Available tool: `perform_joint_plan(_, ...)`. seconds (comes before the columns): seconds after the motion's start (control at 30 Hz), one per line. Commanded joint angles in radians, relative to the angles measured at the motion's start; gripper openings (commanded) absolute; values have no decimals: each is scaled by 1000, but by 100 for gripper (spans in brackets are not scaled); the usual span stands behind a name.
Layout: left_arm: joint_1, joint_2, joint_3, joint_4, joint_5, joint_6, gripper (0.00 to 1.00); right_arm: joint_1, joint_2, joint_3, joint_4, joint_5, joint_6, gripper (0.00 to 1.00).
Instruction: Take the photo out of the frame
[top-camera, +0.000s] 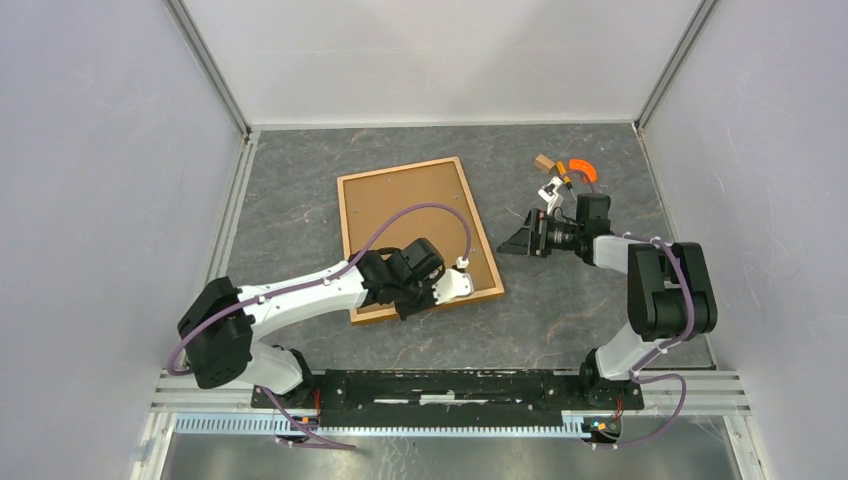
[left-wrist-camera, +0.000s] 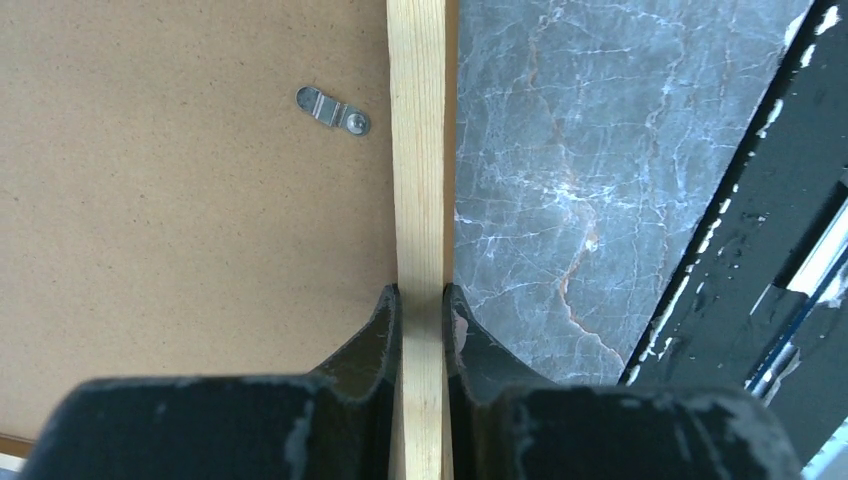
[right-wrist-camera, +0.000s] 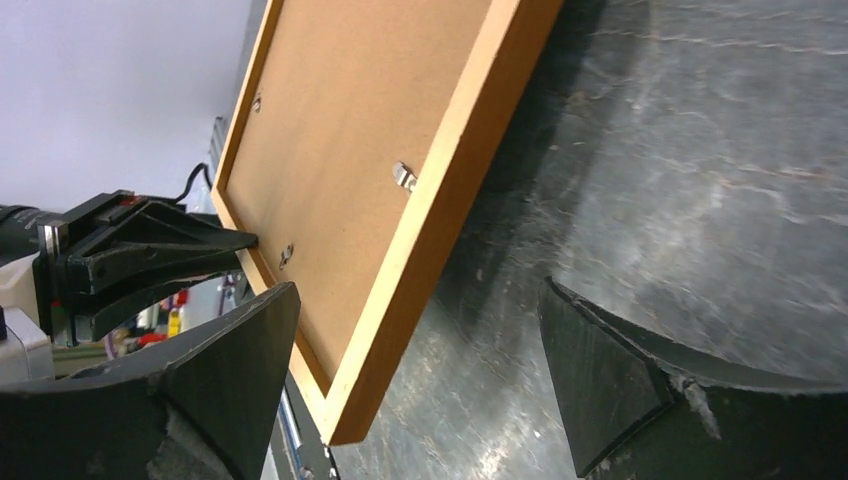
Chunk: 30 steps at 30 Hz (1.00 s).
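Observation:
The frame (top-camera: 400, 168) is face down with its near side lifted off the grey table, its brown backing board (top-camera: 405, 215) facing up. The photo is hidden. My left gripper (top-camera: 405, 305) is shut on the frame's near rail. In the left wrist view the pale wooden rail (left-wrist-camera: 420, 150) runs straight between both fingers (left-wrist-camera: 385, 330), which press on it. My right gripper (top-camera: 520, 240) stands open just right of the frame, apart from it. In the right wrist view the frame's corner (right-wrist-camera: 440, 210) shows between its wide jaws (right-wrist-camera: 420, 290).
Metal turn clips (left-wrist-camera: 333, 110) hold the backing board (right-wrist-camera: 350, 110) in the frame. A small wooden block (top-camera: 543, 161), a screwdriver with a yellow-orange handle and a curved orange piece lie at the back right. The black base rail (top-camera: 450, 385) runs along the near edge.

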Motion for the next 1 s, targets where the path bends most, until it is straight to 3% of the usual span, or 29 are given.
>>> perform_joint_plan(0.0,0,-66,-3,55,19,61,2,55,44,-51,191,-99,140,96)
perform_joint_plan(0.1,1,-76,-1,58,10,64,2,80,85,-115,374,-128,296,97)
perform_joint_plan(0.5,0,-86,-28,93,15,80,2,214,149,-144,472,-121,468,98)
perform_joint_plan(0.8,-7,-85,-34,107,30,87,2,259,239,-184,715,-151,690,70)
perform_joint_plan(0.97,-15,-72,-34,114,28,102,2,292,274,-176,757,-168,729,59)
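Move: The frame's right bar, just up from its near corner, lies about 7 cm back and 4 cm to the left of the right hand, some 2 cm lower. The near right corner is about 11 cm back and 1 cm left of this hand, and the stretch of near bar in the left gripper about 15 cm back and 22 cm left. From the left hand, that right-bar spot is roughly 8 cm ahead and 20 cm to the right. Bring the right gripper left and back, about 8 cm each way, and slightly down to the frame's right bar, tipping the fingers some 25 degrees further downward. Come in wide open, one finger over the bar and the other on its underside, then begin to close around it. Keep the left gripper's pinch on the raised near bar, all but still. ##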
